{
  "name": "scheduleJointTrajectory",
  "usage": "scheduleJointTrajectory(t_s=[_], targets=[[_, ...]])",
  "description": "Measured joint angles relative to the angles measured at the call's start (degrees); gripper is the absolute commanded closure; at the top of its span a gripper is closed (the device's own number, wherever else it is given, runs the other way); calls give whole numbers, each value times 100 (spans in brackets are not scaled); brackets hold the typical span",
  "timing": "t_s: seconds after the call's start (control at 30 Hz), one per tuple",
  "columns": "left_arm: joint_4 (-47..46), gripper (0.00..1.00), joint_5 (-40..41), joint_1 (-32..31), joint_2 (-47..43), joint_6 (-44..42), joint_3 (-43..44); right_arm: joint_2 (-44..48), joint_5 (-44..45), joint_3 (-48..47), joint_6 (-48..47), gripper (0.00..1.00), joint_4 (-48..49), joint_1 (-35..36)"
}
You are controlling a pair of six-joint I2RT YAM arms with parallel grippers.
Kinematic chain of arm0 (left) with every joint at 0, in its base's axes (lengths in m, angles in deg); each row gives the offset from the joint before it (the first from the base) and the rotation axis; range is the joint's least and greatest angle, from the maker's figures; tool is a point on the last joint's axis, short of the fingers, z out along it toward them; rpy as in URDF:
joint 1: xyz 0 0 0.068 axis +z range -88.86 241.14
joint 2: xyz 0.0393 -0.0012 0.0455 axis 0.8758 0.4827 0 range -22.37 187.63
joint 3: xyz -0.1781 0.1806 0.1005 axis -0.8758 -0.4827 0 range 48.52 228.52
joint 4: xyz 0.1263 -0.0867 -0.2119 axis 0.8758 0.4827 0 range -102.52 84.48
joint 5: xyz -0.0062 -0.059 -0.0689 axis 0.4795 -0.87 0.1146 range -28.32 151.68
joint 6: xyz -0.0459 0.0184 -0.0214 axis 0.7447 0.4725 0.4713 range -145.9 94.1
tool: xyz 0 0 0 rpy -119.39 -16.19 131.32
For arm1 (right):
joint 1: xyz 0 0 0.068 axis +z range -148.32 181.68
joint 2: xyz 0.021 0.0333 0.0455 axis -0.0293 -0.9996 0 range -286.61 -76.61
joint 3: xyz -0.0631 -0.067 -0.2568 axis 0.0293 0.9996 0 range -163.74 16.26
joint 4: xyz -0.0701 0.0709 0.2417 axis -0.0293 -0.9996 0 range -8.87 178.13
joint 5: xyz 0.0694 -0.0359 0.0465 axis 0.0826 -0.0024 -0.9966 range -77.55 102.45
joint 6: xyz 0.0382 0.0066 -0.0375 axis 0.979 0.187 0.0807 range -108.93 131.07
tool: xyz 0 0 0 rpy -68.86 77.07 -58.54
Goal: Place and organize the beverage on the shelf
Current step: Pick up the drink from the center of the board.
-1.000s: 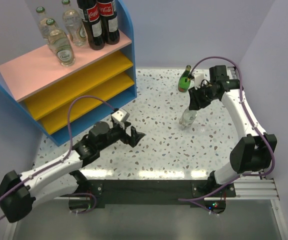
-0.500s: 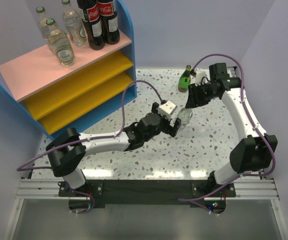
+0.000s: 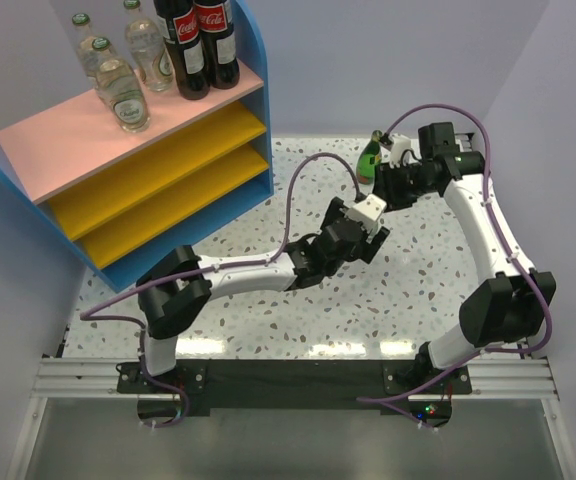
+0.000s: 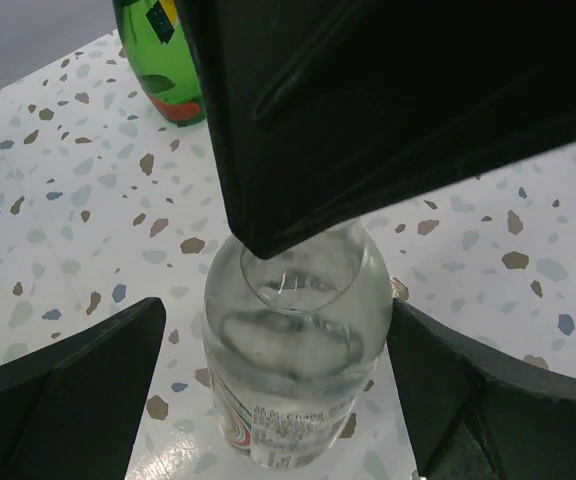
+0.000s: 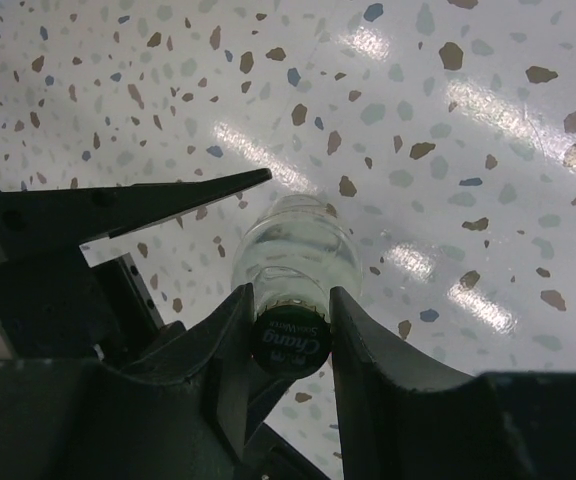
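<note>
A clear bottle with a green cap hangs above the speckled table. My right gripper is shut on its cap from above. My left gripper is open, one finger on each side of the bottle's body, not touching it. From above, the left gripper sits just under the right gripper, and the bottle is hidden. A green glass bottle stands just behind them. On the shelf's pink top board stand two cola bottles and three clear bottles.
The shelf's two yellow lower boards hold nothing that I can see. The left arm stretches across the middle of the table. The green glass bottle is close behind the held bottle. Walls close in the table at the back and right.
My left arm has swung from the table's near left across to the clear bottle, and its open jaws now straddle it. The right gripper has kept its hold on the cap.
</note>
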Motion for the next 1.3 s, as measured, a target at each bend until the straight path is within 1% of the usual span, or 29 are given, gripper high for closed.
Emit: scheduleJointTrajectory(t_s=[0.03, 0.13, 0.2, 0.27, 0.3, 0.33, 0.4, 0.43, 0.5, 0.53, 0.57, 0.6, 0.67, 0.7, 0.77, 0.8, 0.87, 0.9, 0.97, 1.13, 1.3], targets=[[68, 9, 68, 0, 83, -33, 105, 0, -11, 0, 17, 100, -11, 0], [315, 13, 210, -13, 236, -122, 299, 0, -68, 0, 44, 100, -44, 7], [389, 19, 289, -26, 275, -173, 328, 0, -111, 0, 63, 100, -46, 7], [472, 30, 332, -37, 295, -208, 352, 0, -133, 0, 81, 100, -52, 11], [487, 36, 354, -46, 308, -223, 365, 0, -140, 0, 83, 100, -46, 15], [501, 50, 365, -55, 315, -249, 387, 0, -155, -2, 87, 100, -24, 15], [540, 65, 393, -74, 323, -310, 417, 0, -162, -7, 103, 100, -39, 13], [551, 81, 393, -74, 323, -317, 422, 0, -166, -9, 105, 100, -44, 13], [553, 97, 393, -72, 323, -326, 422, 0, -170, -9, 105, 100, -35, 15], [553, 100, 389, -72, 323, -328, 422, 0, -177, -9, 103, 95, -37, 13], [555, 100, 382, -72, 319, -328, 422, 0, -197, -9, 101, 79, -37, 13], [573, 100, 372, -72, 308, -330, 422, 0, -225, -9, 98, 71, -39, 9], [623, 100, 321, -66, 254, -332, 404, 0, -291, -9, 96, 60, -46, 9], [599, 100, 286, -63, 197, -330, 334, 0, -354, -9, 101, 48, -46, 9], [575, 100, 232, -61, 35, -317, 140, 0, -535, -9, 118, 40, -24, 7], [557, 100, 203, -61, -87, -308, -7, 0, -612, -9, 98, 34, 13, 4], [566, 100, 188, -79, -337, -291, -297, 2, -789, -22, 107, 27, 42, -2], [599, 100, 179, -85, -446, -278, -442, 7, -911, -39, 125, 22, 42, -2], [669, 100, 205, -87, -601, -275, -702, 35, -1073, -98, 138, 18, 39, 11], [964, 100, 348, -66, -990, -168, -1257, 186, -1235, -275, 122, 17, 20, 15], [1543, 100, 697, -63, -2057, -94, -1714, 455, -1261, -278, 127, 17, 26, -214]])
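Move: Between the left hand's open fingers stands the clear drink bottle, its middle about 1 cm ahead and 3 cm below the hand point. The right hand already grips it by the cap, so from there the bottle's middle is roughly 9 cm below, 1 cm back and 1 cm left. The green bottle stands some 16 cm ahead of the left hand, 1 cm right and lower; the shelf's right end is about 14 cm ahead, 20 cm left. Sinking about 1.5 cm around the bottle, the left hand closes its fingers on the glass body and pauses while the right keeps the cap. As the left sets off leftward, the right opens, comes free and rises some 6 cm; the left carries the bottle about 12 cm left and 4 cm back, away from the green bottle, dipping then lifting again, its left side rolling up slightly. ##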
